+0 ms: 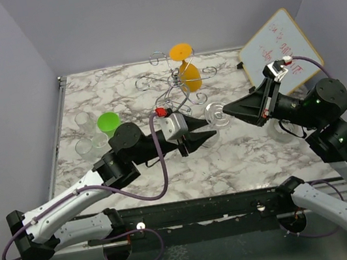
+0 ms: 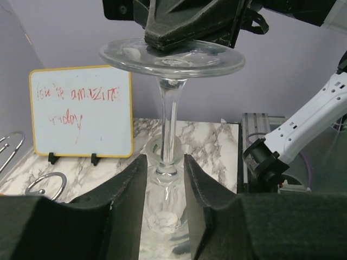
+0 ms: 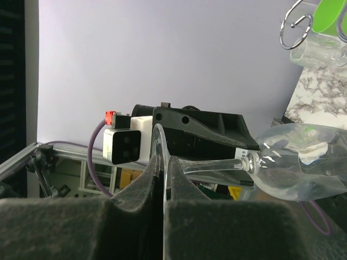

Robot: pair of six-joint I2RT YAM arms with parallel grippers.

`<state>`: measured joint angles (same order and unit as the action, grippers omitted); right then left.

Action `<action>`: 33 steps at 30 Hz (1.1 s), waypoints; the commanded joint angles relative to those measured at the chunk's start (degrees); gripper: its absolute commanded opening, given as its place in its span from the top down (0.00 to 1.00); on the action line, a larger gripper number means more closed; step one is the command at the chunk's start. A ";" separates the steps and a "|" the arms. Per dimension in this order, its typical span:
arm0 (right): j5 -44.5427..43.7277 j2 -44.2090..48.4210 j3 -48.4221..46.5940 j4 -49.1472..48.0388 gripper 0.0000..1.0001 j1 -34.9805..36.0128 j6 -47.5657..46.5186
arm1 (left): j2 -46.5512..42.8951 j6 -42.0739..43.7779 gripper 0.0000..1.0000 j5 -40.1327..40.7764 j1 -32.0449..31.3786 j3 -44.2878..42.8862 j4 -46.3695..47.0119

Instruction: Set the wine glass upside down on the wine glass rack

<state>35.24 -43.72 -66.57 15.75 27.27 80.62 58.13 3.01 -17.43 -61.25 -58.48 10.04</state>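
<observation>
A clear wine glass (image 1: 216,115) hangs upside down in the air between both arms. My right gripper (image 1: 228,109) is shut on the thin edge of its round foot (image 3: 160,142); the bowl (image 3: 303,168) points away from it. My left gripper (image 2: 165,169) is open, its black fingers (image 2: 130,187) standing either side of the stem (image 2: 169,124) with slim gaps showing. In the left wrist view the right gripper (image 2: 176,43) clamps the foot from above. The wine glass rack (image 1: 176,84), chrome wire with scroll arms, stands behind at the table's back middle.
An orange glass (image 1: 188,75) hangs upside down on the rack. A green glass (image 1: 108,122) and three clear glasses (image 1: 82,118) stand at the left. A whiteboard (image 1: 278,53) leans at the back right. Purple walls close in the table.
</observation>
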 commanded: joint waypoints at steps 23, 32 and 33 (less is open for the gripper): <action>-2.63 1.14 2.91 -4.20 0.47 -0.22 -0.58 | -0.49 -1.11 1.00 7.02 0.08 3.56 -3.64; -10.93 2.33 5.78 4.14 0.21 -0.21 -7.88 | -7.87 -4.13 1.00 25.01 0.30 8.51 -9.08; -11.94 2.33 5.72 4.99 0.21 -0.22 -8.34 | -8.45 -4.11 1.00 27.26 0.38 8.22 -9.82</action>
<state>29.02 -42.24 -61.56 16.71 27.05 76.31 53.04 0.03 -1.85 -61.19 -49.76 2.85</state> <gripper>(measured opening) 0.784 0.052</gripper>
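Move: The clear wine glass hangs upside down, its foot still pinched by the right gripper. Its middle is about 9 cm below and 3 cm left of the right hand point, level with it fore and aft. From the left hand, whose open fingers straddle the stem, that middle is 2 cm right and 4 cm below, 0 ahead. The rack's middle is roughly 15 cm ahead, 7 cm left and 20 cm below the left hand; the orange glass hangs about 20 cm ahead, 3 cm left and 6 cm lower. The left fingers close on the upside-down glass's stem after easing about 1.5 cm right onto it. The right hand sinks some 2 cm with the foot still pinched, then opens wide and lets go, drifting on down and forward. From there the left hand carries the glass about 6 cm down, some 5 cm left and a little forward towards the rack, its wrist turning about 15 degrees counter-clockwise. ##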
